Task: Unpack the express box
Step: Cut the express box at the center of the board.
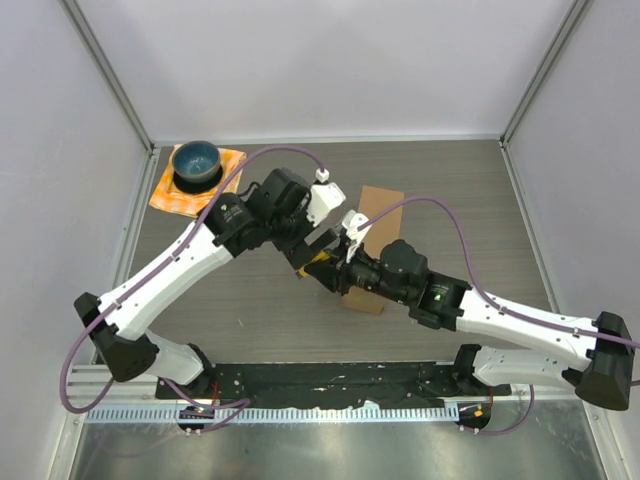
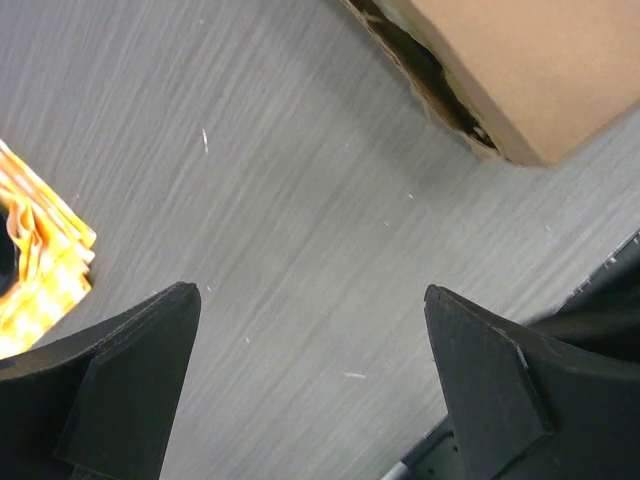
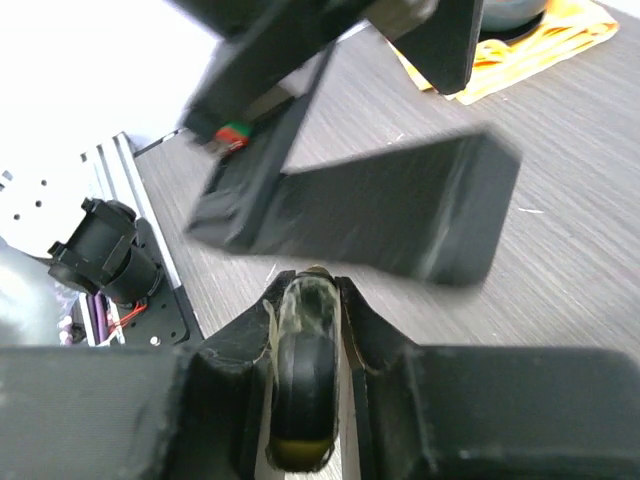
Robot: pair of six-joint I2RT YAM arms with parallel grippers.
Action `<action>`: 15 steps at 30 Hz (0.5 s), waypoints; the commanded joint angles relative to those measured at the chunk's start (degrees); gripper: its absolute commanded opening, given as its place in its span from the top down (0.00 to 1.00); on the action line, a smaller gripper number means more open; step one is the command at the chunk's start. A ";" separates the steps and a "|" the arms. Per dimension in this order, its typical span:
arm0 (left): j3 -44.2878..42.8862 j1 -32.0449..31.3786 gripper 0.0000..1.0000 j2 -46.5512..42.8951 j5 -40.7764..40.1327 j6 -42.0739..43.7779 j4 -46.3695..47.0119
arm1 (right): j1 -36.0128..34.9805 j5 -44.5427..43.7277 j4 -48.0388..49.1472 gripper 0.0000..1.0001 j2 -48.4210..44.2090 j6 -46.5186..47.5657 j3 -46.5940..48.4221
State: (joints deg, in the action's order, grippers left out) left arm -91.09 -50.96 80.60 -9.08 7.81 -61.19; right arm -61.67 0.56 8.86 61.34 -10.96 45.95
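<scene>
The express box (image 1: 379,211) is a brown carton lying mid-table, its middle hidden under my right arm. One of its corners (image 2: 530,70) shows at the upper right of the left wrist view. My left gripper (image 2: 310,290) hangs open over bare table, left of the box, with nothing between its fingers. In the top view it (image 1: 312,250) is right against my right gripper (image 1: 335,265). My right gripper (image 3: 312,280) is shut on a narrow black tool with a yellow end (image 3: 303,380), which has clear tape scraps stuck to its tip. A left gripper finger (image 3: 400,215) crosses just in front of it.
An orange cloth (image 1: 196,183) with a blue bowl (image 1: 196,160) lies at the back left, and its edge (image 2: 40,270) shows in the left wrist view. Grey walls close off the table at the back and sides. The arm bases and a black rail (image 1: 330,380) run along the near edge.
</scene>
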 commanded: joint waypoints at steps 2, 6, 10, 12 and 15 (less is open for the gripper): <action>-2.78 13.66 0.00 5.97 14.25 8.08 7.49 | 0.32 -11.95 0.99 0.99 -11.57 -0.81 -0.07; 6.84 15.01 0.00 4.76 19.09 13.71 13.42 | 0.32 -31.72 -1.91 0.99 -21.43 -0.21 -3.76; 14.88 13.35 0.00 1.32 21.73 13.98 17.33 | 0.23 -49.04 -8.41 0.99 -20.74 4.70 0.79; 17.68 12.20 0.00 0.79 23.14 13.98 18.20 | 0.76 -58.27 -10.95 0.99 -16.72 7.08 3.07; 20.50 9.74 0.00 0.17 22.01 13.63 20.05 | 5.32 -62.78 -14.38 0.99 -10.31 7.54 5.80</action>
State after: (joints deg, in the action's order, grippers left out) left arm -72.55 -38.89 84.18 10.11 20.10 -47.48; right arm -60.23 -46.74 1.85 42.70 -6.57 48.31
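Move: The right hand still grips the yellow cutter; the box stands about 11 cm ahead of that hand and 11 cm to its right, its middle some 20 cm lower. From the open left hand the box is roughly 7 cm ahead, 14 cm to the right and 19 cm below. The cutter is right beside the left fingers, about 4 cm back and 1 cm to the right of the left hand and nearly level with it. The cutter comes clear of the left gripper's finger as the right hand, keeping its grip, sweeps about 18 cm right, rising 9 cm and edging forward, across above the box to its right side, turning some 50 degrees clockwise. The left hand, fingers still wide open, first reaches forward, then draws back while sinking about 11 cm towards the table on the box's left. ##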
